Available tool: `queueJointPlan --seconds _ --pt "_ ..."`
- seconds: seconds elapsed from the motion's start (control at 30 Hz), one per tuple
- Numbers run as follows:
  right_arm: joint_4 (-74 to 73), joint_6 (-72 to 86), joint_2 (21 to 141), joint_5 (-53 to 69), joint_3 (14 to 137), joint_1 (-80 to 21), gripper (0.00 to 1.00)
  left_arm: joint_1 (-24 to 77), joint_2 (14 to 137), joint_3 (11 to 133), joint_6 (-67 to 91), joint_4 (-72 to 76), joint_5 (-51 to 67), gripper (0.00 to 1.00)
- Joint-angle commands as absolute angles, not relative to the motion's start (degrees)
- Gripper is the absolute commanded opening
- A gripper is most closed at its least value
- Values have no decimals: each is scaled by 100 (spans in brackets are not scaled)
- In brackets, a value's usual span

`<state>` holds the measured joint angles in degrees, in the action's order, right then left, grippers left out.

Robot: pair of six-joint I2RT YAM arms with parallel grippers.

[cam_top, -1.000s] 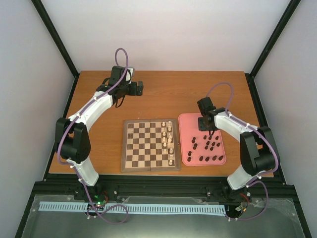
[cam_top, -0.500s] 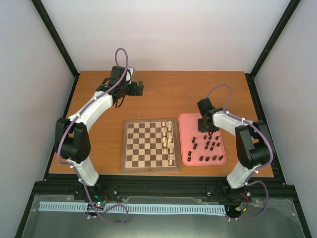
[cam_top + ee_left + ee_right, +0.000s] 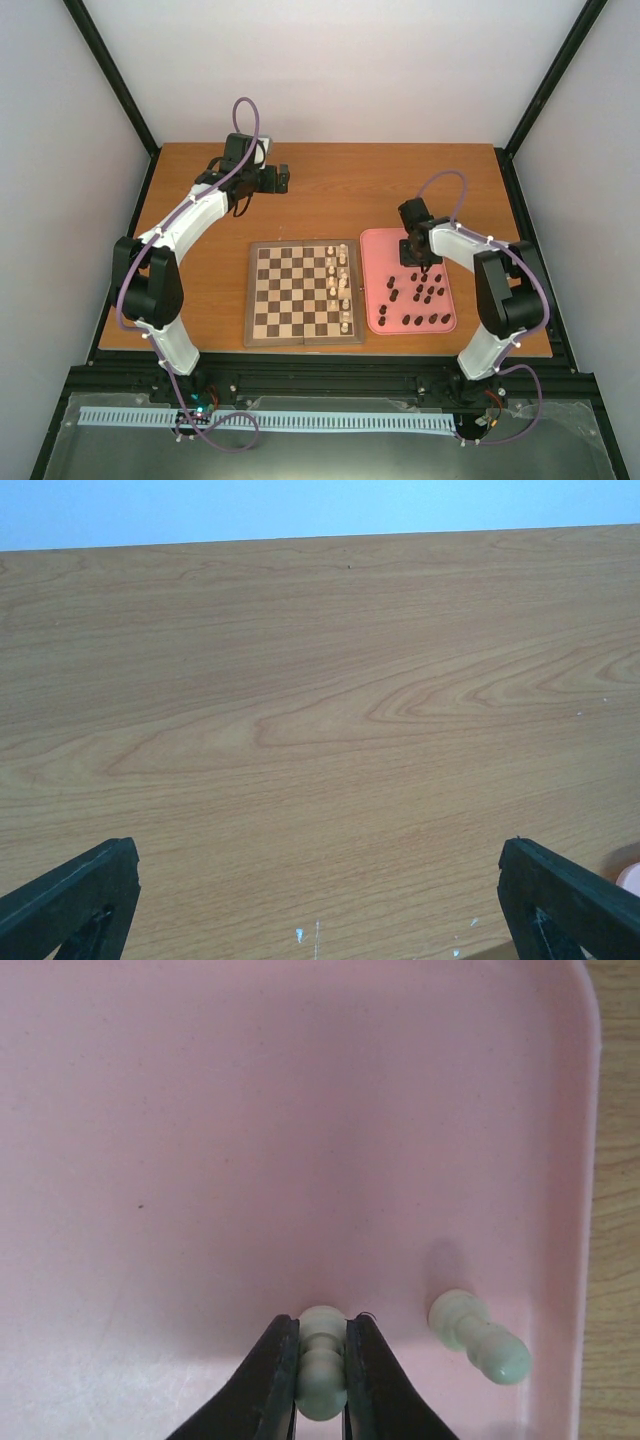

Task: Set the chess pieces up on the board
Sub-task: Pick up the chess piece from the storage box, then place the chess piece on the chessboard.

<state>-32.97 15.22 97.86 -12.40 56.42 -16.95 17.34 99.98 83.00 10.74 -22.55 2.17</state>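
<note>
The board (image 3: pixel 290 300) lies in the middle of the table, with several cream chess pieces (image 3: pixel 342 285) standing along its right columns. Several dark chess pieces (image 3: pixel 425 295) stand on the pink tray (image 3: pixel 375 245) to its right. My right gripper (image 3: pixel 424 266) is low over the tray's far part. In the right wrist view it (image 3: pixel 322 1330) is shut on a small cream piece (image 3: pixel 322 1375), while another cream piece (image 3: pixel 478 1337) stands upright just to the right. My left gripper (image 3: pixel 283 178) hangs open over bare table at the far left, its fingers (image 3: pixel 70 900) wide apart.
The pink tray's floor (image 3: pixel 300 1110) stretches ahead of the right gripper, and its right rim (image 3: pixel 585 1160) meets the wooden table. Black frame rails run along the table's left and right edges. Bare wood (image 3: pixel 320 700) lies under the left gripper.
The right jaws have closed on the cream piece in the tray, and the right arm's elbow has shifted slightly. The left arm has not moved.
</note>
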Motion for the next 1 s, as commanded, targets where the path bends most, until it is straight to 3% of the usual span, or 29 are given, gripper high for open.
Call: queueJointPlan --seconds 0.0,0.17,0.6,0.97 --pt "-3324 1499 9210 -1209 5714 -1731 8 1694 10053 8575 1133 -2268 242 100" --pt "-3939 1481 8524 -1110 6150 -2329 8 1692 10056 8583 1134 -2279 233 100" --pt "-5093 2208 8037 -952 6546 -5620 8 1693 10020 8578 1130 -2294 168 100" --pt "-4556 2634 8686 -688 6288 -6553 8 1691 9965 8544 1149 -2272 183 100"
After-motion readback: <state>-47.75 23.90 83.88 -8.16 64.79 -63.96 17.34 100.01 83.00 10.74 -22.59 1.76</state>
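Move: My right hand already has a white pawn pinched down in the pink storage box. Its empty square on the near right part of the board is some 24 cm to my left and 17 cm back, about level in height. The last placed pawn stands 4 cm beyond that square, and a back-row piece 4 cm to its right. The other loose white piece is 5 cm to my right, straight across. From my left hand the square is about 31 cm back, 16 cm right and 20 cm below. With the right fingers kept shut on the pawn, I lift it off the box floor, about 14 cm up, and swing it fast out over the box's left rim, 23 cm left and 17 cm back, to above the near right part of the board. My hand turns roughly 40 degrees counter-clockwise on the way, then slows and starts to sink. ##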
